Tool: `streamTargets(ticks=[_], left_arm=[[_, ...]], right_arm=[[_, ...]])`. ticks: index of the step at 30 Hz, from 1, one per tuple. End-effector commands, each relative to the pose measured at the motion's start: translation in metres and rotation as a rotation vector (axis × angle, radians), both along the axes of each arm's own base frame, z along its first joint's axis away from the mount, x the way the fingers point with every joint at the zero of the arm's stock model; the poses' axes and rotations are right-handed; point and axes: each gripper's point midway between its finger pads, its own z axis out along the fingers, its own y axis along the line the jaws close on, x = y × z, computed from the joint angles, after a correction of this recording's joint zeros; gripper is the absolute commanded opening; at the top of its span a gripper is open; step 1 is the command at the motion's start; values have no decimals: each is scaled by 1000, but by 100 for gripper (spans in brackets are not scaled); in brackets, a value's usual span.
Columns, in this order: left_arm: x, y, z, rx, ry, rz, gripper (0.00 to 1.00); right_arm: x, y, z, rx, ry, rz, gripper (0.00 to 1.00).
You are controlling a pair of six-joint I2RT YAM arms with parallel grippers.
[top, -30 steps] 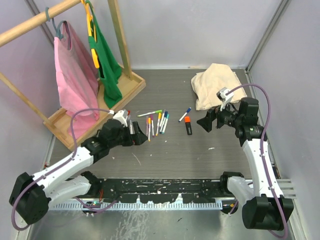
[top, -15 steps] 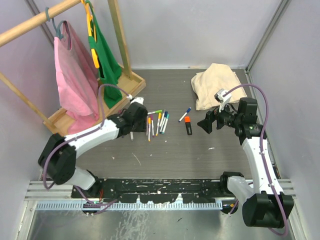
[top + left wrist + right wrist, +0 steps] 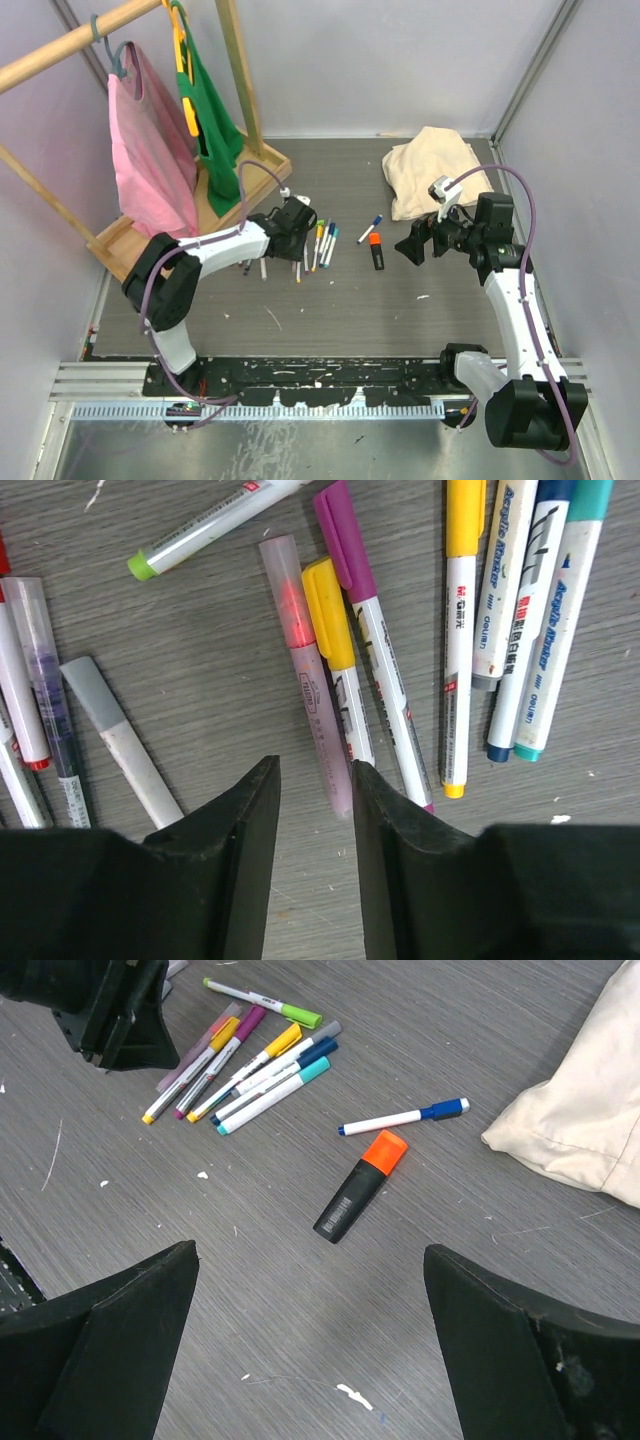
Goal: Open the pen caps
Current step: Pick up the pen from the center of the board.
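Note:
Several capped white markers [image 3: 315, 243] lie side by side at mid-table. The left wrist view shows their caps close up: yellow [image 3: 327, 610], purple [image 3: 342, 535], green [image 3: 143, 565], and a translucent pink pen [image 3: 310, 670]. My left gripper [image 3: 314, 765] hovers at that pink pen's end. Its jaws stand a narrow gap apart, with the pen's end showing between them. A blue-capped marker [image 3: 445, 1110] and a black highlighter with an orange cap [image 3: 384, 1150] lie apart to the right. My right gripper [image 3: 310, 1250] hangs wide open above the table near the highlighter, holding nothing.
A folded cream cloth [image 3: 430, 170] lies at the back right. A wooden clothes rack [image 3: 235, 190] stands at the back left with a pink garment [image 3: 150, 160] and a green garment [image 3: 210, 120]. Grey walls close in the table on three sides.
My left arm has swung from the left of the table up to the pen cluster, and its jaws have narrowed from wide to a small gap. The right arm has hardly moved.

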Motion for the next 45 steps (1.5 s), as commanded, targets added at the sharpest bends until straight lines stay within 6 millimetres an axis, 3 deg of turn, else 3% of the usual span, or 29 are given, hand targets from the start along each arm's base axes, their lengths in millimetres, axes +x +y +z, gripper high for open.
streamTargets(ticks=[1, 6, 19, 29, 33, 40, 45], left_arm=[[13, -7, 9, -21, -25, -5, 33], [17, -4, -1, -4, -14, 7, 27], [16, -6, -16, -38, 37, 6, 29], [11, 2, -28, -17, 64, 21, 28], [8, 5, -32, -8, 72, 20, 21], [3, 12, -27, -2, 58, 22, 8], [5, 13, -5, -36, 0, 23, 2]], right_arm=[[6, 1, 22, -9, -82, 14, 100], [6, 1, 23, -8, -86, 11, 100], [6, 1, 21, -7, -81, 11, 100], [6, 2, 21, -3, -79, 15, 100], [4, 4, 21, 9, -74, 28, 100], [1, 9, 23, 32, -70, 50, 100], [-4, 16, 23, 70, -51, 91, 100]])
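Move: The pink see-through pen lies just under the left hand, its middle about 3 cm ahead and 3 cm below the fingertips, neither left nor right. Hard against it, a yellow-capped pen lies some 2 cm right and 2 cm ahead of the hand, and the purple-capped one about 3 cm right and 5 cm ahead. The grey-capped pen is roughly 7 cm left, about level. From the right hand the pink pen is about 25 cm left, 3 cm ahead and 17 cm below. The left fingers come to pinch the pink pen by its body, behind the cap, one finger on each side, the right one between it and the yellow-capped pen. Partly open, they narrow a little while the hand sinks about 3 cm almost straight down in two short steps, the tips tilting slightly back towards the base; held low there, they then close on the pen. ##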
